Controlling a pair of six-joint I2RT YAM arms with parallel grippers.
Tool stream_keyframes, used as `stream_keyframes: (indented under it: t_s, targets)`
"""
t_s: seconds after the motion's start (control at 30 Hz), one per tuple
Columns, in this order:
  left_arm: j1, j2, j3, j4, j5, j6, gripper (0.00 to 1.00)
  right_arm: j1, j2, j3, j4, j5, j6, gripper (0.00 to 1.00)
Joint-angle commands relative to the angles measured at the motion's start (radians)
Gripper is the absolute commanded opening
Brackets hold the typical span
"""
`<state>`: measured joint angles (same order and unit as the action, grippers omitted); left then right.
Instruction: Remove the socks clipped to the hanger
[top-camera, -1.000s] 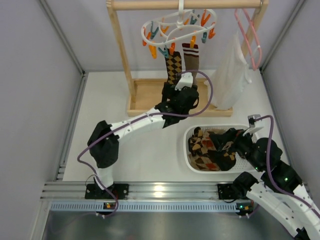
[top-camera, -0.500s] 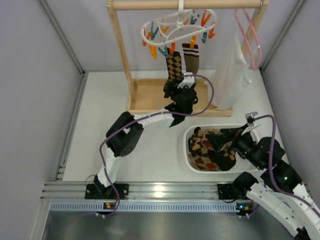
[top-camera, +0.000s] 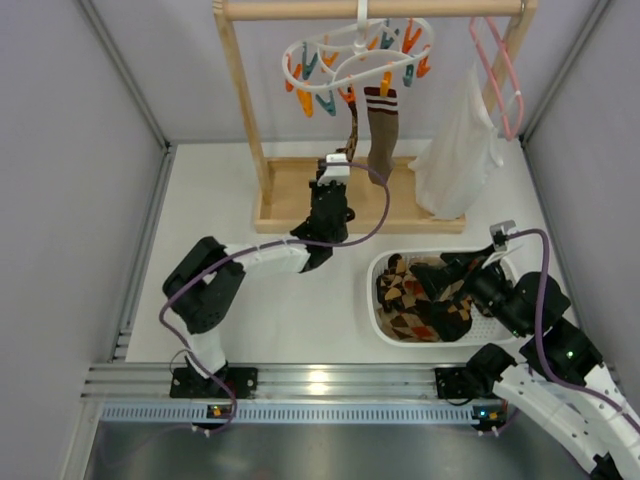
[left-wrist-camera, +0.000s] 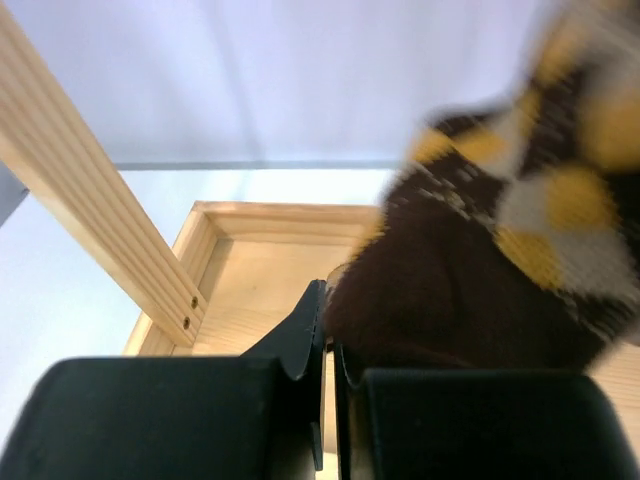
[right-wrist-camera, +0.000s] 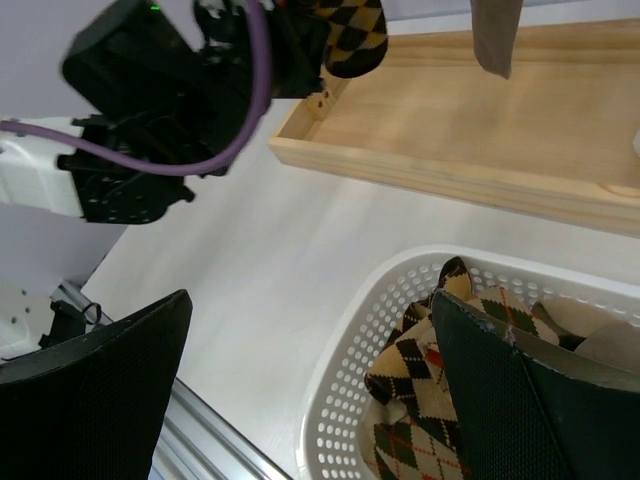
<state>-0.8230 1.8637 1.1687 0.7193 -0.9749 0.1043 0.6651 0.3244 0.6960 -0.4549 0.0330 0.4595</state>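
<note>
The white oval hanger (top-camera: 352, 52) with orange and teal clips hangs from the wooden rail. Two socks hang from it: an argyle sock (top-camera: 352, 128), seen edge-on, and a brown sock (top-camera: 380, 125) with a striped cuff. My left gripper (top-camera: 340, 165) reaches up under the argyle sock (left-wrist-camera: 500, 230). The left gripper (left-wrist-camera: 330, 300) is shut, and the edge of the sock's dark toe sits at its fingertips. My right gripper (top-camera: 465, 275) hovers open over the white basket (top-camera: 375, 300). In the right wrist view the right gripper (right-wrist-camera: 320, 400) has nothing between its fingers.
The basket (right-wrist-camera: 340, 380) holds several argyle and dark socks (top-camera: 420, 300). The wooden rack's post (top-camera: 243, 100) and base tray (top-camera: 290, 195) stand close beside the left arm. A pink wire hanger (top-camera: 497, 70) with a white garment (top-camera: 460, 150) hangs at the right.
My left gripper went from open to shut at the argyle sock's toe and shifted left. The sock now turns edge-on. The right gripper barely moved.
</note>
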Motion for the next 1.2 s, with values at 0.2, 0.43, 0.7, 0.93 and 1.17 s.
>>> stream_keyframes:
  t_s: [0.2,0.43,0.7,0.93,1.17]
  targets:
    - [0.007,-0.348,-0.254,0.121,0.251,-0.225,0.0,-0.01,0.258,0.288,0.073,0.011,-0.055,0.99]
    - [-0.022,-0.393,-0.329,0.121,0.236,-0.262,0.0,-0.005,0.707,0.755,-0.102,0.062,-0.14,0.87]
    - [-0.062,-0.451,-0.389,0.12,0.194,-0.284,0.0,0.073,1.148,1.285,-0.257,0.26,-0.277,0.7]
    - [-0.062,-0.482,-0.412,0.12,0.194,-0.285,0.0,0.088,1.312,1.427,-0.162,0.285,-0.419,0.6]
    - [-0.062,-0.483,-0.414,0.118,0.202,-0.284,0.0,0.057,1.43,1.527,-0.119,0.246,-0.499,0.55]
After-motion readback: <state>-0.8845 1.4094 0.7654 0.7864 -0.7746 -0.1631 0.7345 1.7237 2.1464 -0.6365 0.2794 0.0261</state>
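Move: My left hand already pinches the lower part of the argyle sock. The orange clip holding its top is about 22 cm above that hand, level fore and aft, some 3 cm to the right. From my open, empty right hand that clip is roughly 27 cm ahead, 17 cm left and 17 cm up. The striped sock's middle hangs about 6 cm right of this clip, 2 cm farther out and 9 cm lower; a teal clip sits some 4 cm to its left, about 1 cm nearer me. I swing my right hand up off the basket side and forward-left to the orange clip, about 23 cm out and 15 cm up, levelling off halfway while it rolls its left side down and the fingers narrow to half open. My left hand keeps its pinch, hops up and draws the sock back some 9 cm, turning clockwise, then holds still. ##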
